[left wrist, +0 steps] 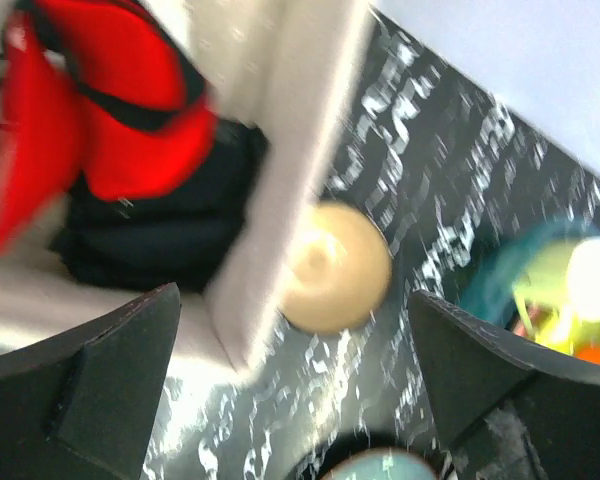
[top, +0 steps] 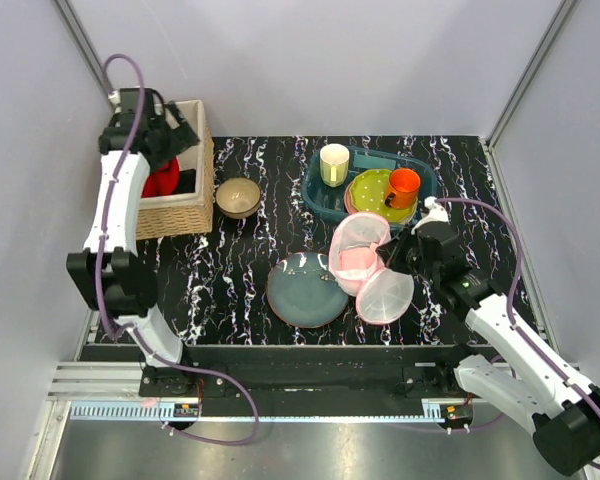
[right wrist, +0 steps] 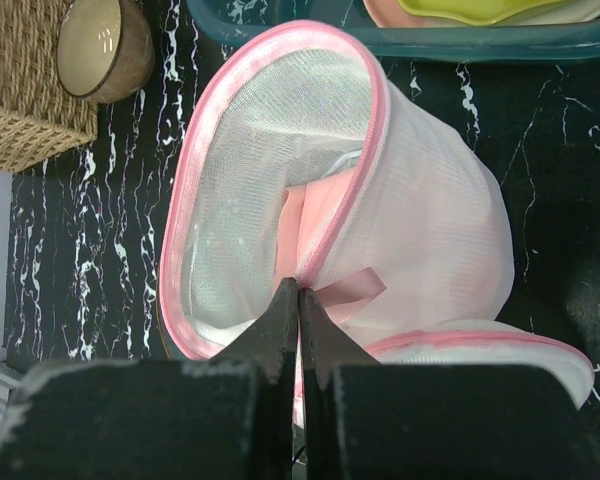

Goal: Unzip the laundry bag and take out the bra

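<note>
The laundry bag (top: 358, 245), white mesh with pink zip trim, lies open on its side at centre right, its round lid (top: 385, 297) flopped toward the front. My right gripper (right wrist: 299, 285) is shut on the pink trim at the bag's rim (right wrist: 345, 180), beside a small ribbon loop; the pale pink bra shows inside. A red item with dark edging lies in the wicker basket (top: 185, 215) on a black cloth (left wrist: 150, 240). My left gripper (left wrist: 292, 300) hangs open above the basket's edge with nothing between its fingers, blurred in the left wrist view.
A tan bowl (top: 238, 197) sits just right of the basket. A blue-grey plate (top: 305, 290) lies left of the bag. A teal tray (top: 318, 200) at the back holds a cream cup (top: 334, 163), stacked plates and an orange mug (top: 403, 186).
</note>
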You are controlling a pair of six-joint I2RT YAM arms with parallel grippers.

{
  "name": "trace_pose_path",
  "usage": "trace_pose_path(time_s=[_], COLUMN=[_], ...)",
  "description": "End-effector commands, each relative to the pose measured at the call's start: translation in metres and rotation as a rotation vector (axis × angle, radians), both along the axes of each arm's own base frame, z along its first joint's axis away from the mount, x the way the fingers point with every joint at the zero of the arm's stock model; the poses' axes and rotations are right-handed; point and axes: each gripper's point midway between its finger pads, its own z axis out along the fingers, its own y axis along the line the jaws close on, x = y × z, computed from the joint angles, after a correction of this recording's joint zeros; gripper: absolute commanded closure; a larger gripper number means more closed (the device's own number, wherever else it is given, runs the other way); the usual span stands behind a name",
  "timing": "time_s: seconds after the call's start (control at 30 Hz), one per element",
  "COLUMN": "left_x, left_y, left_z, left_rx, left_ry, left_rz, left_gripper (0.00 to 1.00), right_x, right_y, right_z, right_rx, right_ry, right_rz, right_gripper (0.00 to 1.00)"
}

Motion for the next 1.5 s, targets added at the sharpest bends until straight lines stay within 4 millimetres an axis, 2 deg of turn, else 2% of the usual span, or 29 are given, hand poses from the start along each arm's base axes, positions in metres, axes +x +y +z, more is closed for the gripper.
trace_pose_path(time_s=[0.0,0.07,0.1,0.13,0.2,0.27,0.3,0.33,0.37,0.4,0.43,0.47,0.53,0.57,0.63,0.67,0.77,0.9,1.13,1.2,1.27,1.3,1.4,1.43,1.47], left_x=[-0.066,-0.081,-0.092,-0.101,-0.117,-0.136,-0.142,-0.158,-0.168,-0.175,-0.183,-0.194,-0.205,-0.215,-0.223,-0.229,-0.230,-0.228,-0.210,-0.209,-0.208,-0.209,-0.210,-0.212,-0.213], left_y=[-0.081,-0.121,-0.148,-0.164,-0.201,-0.249,-0.266,-0.286,-0.309,-0.321,-0.334,-0.354,-0.375,-0.391,-0.406,-0.420,-0.437,-0.453,-0.475,-0.482,-0.492,-0.495,-0.501,-0.500,-0.501], left_z=[0.062,0.057,0.061,0.046,0.031,0.026,0.017,0.003,0.001,-0.003,-0.016,-0.016,-0.026,-0.023,-0.027,-0.029,-0.028,-0.030,-0.071,-0.080,-0.076,-0.080,-0.100,-0.114,-0.116], left_rx=[0.070,0.034,0.018,-0.011,-0.071,-0.165,-0.199,-0.275,-0.316,-0.348,-0.387,-0.403,-0.429,-0.433,-0.437,-0.440,-0.438,-0.458,-0.440,-0.467,-0.491,-0.499,-0.472,-0.447,-0.433], left_ry=[-0.136,-0.159,-0.183,-0.149,-0.126,-0.127,-0.106,-0.053,-0.052,-0.038,0.009,0.001,0.046,0.043,0.066,0.079,0.058,0.050,0.143,0.181,0.163,0.177,0.223,0.263,0.268], left_rz=[-0.168,-0.280,-0.350,-0.402,-0.526,-0.693,-0.746,-0.812,-0.875,-0.910,-0.933,-0.986,-1.034,-1.076,-1.111,-1.141,-1.146,-1.154,-1.130,-1.132,-1.150,-1.156,-1.169,-1.165,-1.166], left_gripper=[0.01,0.02,0.04,0.06,0.13,0.18,0.25,0.27,0.30,0.34,0.35,0.35,0.35,0.35,0.35,0.36,0.40,0.41,0.42,0.42,0.41,0.41,0.41,0.41,0.41], right_x=[0.011,0.012,0.013,0.013,0.011,0.010,0.009,0.009,0.008,0.007,0.005,0.003,-0.004,-0.007,-0.011,-0.014,-0.022,-0.029,-0.037,-0.040,-0.043,-0.045,-0.054,-0.056,-0.058], right_y=[0.010,0.011,0.010,0.011,0.015,0.015,0.014,0.012,0.012,0.010,0.009,0.008,0.005,0.003,-0.004,-0.006,-0.011,-0.016,-0.024,-0.027,-0.031,-0.033,-0.041,-0.042,-0.043], right_z=[0.013,0.015,0.016,0.017,0.018,0.017,0.017,0.015,0.013,0.014,0.012,0.007,0.006,0.001,-0.002,-0.006,-0.012,-0.012,-0.015,-0.014,-0.016,-0.017,-0.026,-0.028,-0.029], right_rx=[0.032,0.042,0.043,0.044,0.053,0.053,0.054,0.050,0.050,0.050,0.051,0.051,0.059,0.059,0.048,0.043,0.035,0.041,0.024,0.020,0.015,0.017,0.006,0.006,0.010], right_ry=[-0.043,-0.051,-0.053,-0.054,-0.049,-0.046,-0.049,-0.044,-0.041,-0.044,-0.037,-0.027,-0.022,-0.012,-0.010,-0.002,0.012,0.002,-0.001,-0.003,-0.002,0.003,0.038,0.048,0.046], right_rz=[0.022,0.022,0.017,0.020,0.043,0.042,0.041,0.033,0.030,0.024,0.020,0.018,0.013,0.010,-0.016,-0.018,-0.027,-0.036,-0.050,-0.054,-0.066,-0.076,-0.100,-0.106,-0.111], right_gripper=[1.00,1.00,1.00,1.00,1.00,1.00,1.00,1.00,1.00,1.00,1.00,1.00,1.00,1.00,1.00,1.00,1.00,1.00,1.00,1.00,1.00,1.00,1.00,1.00,1.00])
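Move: Lying in the open mouth of the laundry bag, the pink garment is about 45 cm to the right of the left hand, 22 cm back and 18 cm below. The plate is roughly 34 cm right and 28 cm back of that hand; the bowl is some 17 cm right and 6 cm back, the tray about 48 cm right and 4 cm back. From the right hand, the garment lies 8 cm left, 1 cm ahead and 6 cm lower. Sweeping nearly 50 cm right and some 20 cm back from the basket, the left hand rises briefly, then sinks to the bag's mouth, swinging about 65 degrees clockwise, its fingers narrowing from wide to a bit over half open above the pink garment. The right hand keeps its pinch on the rim, then draws it about 5 cm back and 3 cm right, slightly down. ##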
